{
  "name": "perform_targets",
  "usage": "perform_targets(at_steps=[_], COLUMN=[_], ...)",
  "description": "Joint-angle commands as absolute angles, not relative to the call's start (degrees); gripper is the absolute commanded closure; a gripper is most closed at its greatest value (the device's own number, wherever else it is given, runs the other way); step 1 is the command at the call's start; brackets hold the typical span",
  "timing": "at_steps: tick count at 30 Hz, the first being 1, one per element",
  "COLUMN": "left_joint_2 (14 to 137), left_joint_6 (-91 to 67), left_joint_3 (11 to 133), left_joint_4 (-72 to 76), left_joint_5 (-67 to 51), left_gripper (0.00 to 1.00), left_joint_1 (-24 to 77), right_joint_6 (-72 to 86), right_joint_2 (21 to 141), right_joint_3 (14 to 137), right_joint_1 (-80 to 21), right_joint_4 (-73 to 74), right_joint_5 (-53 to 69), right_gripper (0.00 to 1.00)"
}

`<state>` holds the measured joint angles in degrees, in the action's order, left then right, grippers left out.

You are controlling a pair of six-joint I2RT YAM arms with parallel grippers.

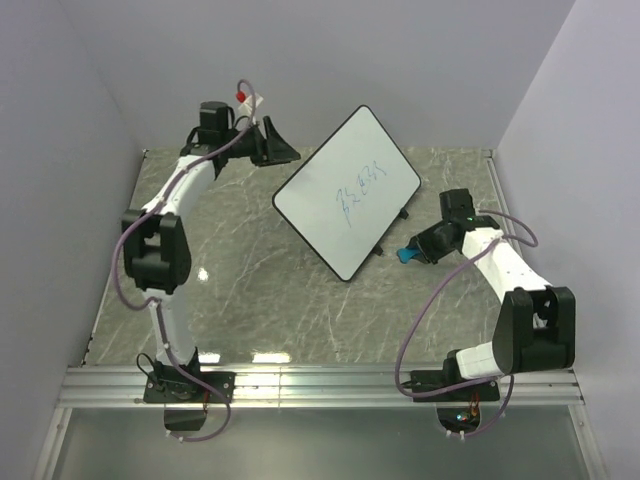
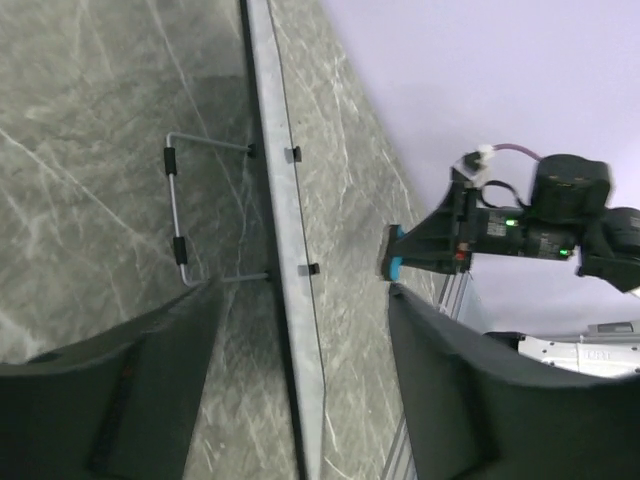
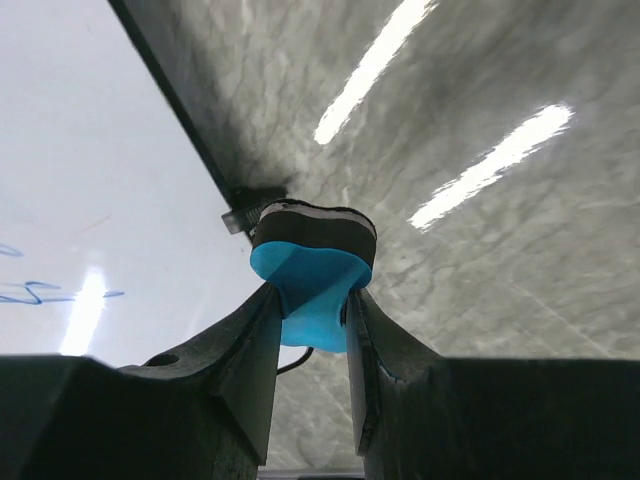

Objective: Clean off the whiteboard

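Note:
The whiteboard [image 1: 345, 190] stands tilted at mid-table, propped on a wire stand [image 2: 175, 210], with blue scribbles [image 1: 362, 188] on its face. My left gripper [image 1: 275, 145] is at the board's far left edge. In the left wrist view its fingers [image 2: 480, 390] stand apart on either side of the board's thin edge [image 2: 285, 200], neither touching it. My right gripper [image 1: 425, 250] is just right of the board's lower edge, shut on a small blue eraser [image 3: 312, 290] with a black felt pad. The board's face [image 3: 90, 180] and blue marks [image 3: 40, 290] lie to the left of the eraser.
The grey marbled tabletop [image 1: 250, 290] is enclosed by pale walls at the back and both sides. An aluminium rail [image 1: 320, 385] runs along the near edge between the two arm bases. Small black stand feet [image 1: 405, 213] stick out beside the board's right edge.

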<state>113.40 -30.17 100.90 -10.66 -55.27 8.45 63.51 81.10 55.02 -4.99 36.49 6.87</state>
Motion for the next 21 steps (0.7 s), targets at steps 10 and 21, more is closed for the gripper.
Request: perform_targets(at_steps=[10, 21], left_joint_2=[126.30, 126.83], left_joint_6=[-34.72, -32.54], left_joint_3=[115.39, 114.26], left_joint_4=[-8.61, -11.15], left_joint_5=[-58.97, -59.60], left_gripper=[0.46, 0.85], left_joint_1=[12.65, 13.45], right_joint_6=[57.39, 59.85], right_joint_2=[78.75, 89.63], right_joint_3=[57.57, 70.53], right_joint_1=[-1.05, -4.65], right_joint_4=[36.65, 24.43], right_joint_5=[7.12, 15.03], right_gripper=[1.00, 1.00])
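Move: The left hand, open, has the whiteboard's raised left edge about 6 cm to its right, 2 cm ahead and 4 cm down; the blue writing is some 16 cm to its right, 3 cm back and 16 cm down. The right hand already grips the eraser, and the writing lies roughly 14 cm ahead, 13 cm left and about level with it. Of the board's clips, the near one sits 3 cm ahead, 9 cm left, the far one 11 cm ahead, 3 cm left, both about 6 cm below. The left hand slides about 5 cm right and dips as far onto the whiteboard's raised left edge, easing slightly forward, then lifts a little and shuts its fingers so they pinch the rim. Meanwhile the right hand, keeping the eraser gripped, drifts 2 cm right, then speeds forward about 5 cm and up some 3 cm towards the written face, its fingertips tilting forward by nearly 10 degrees. ##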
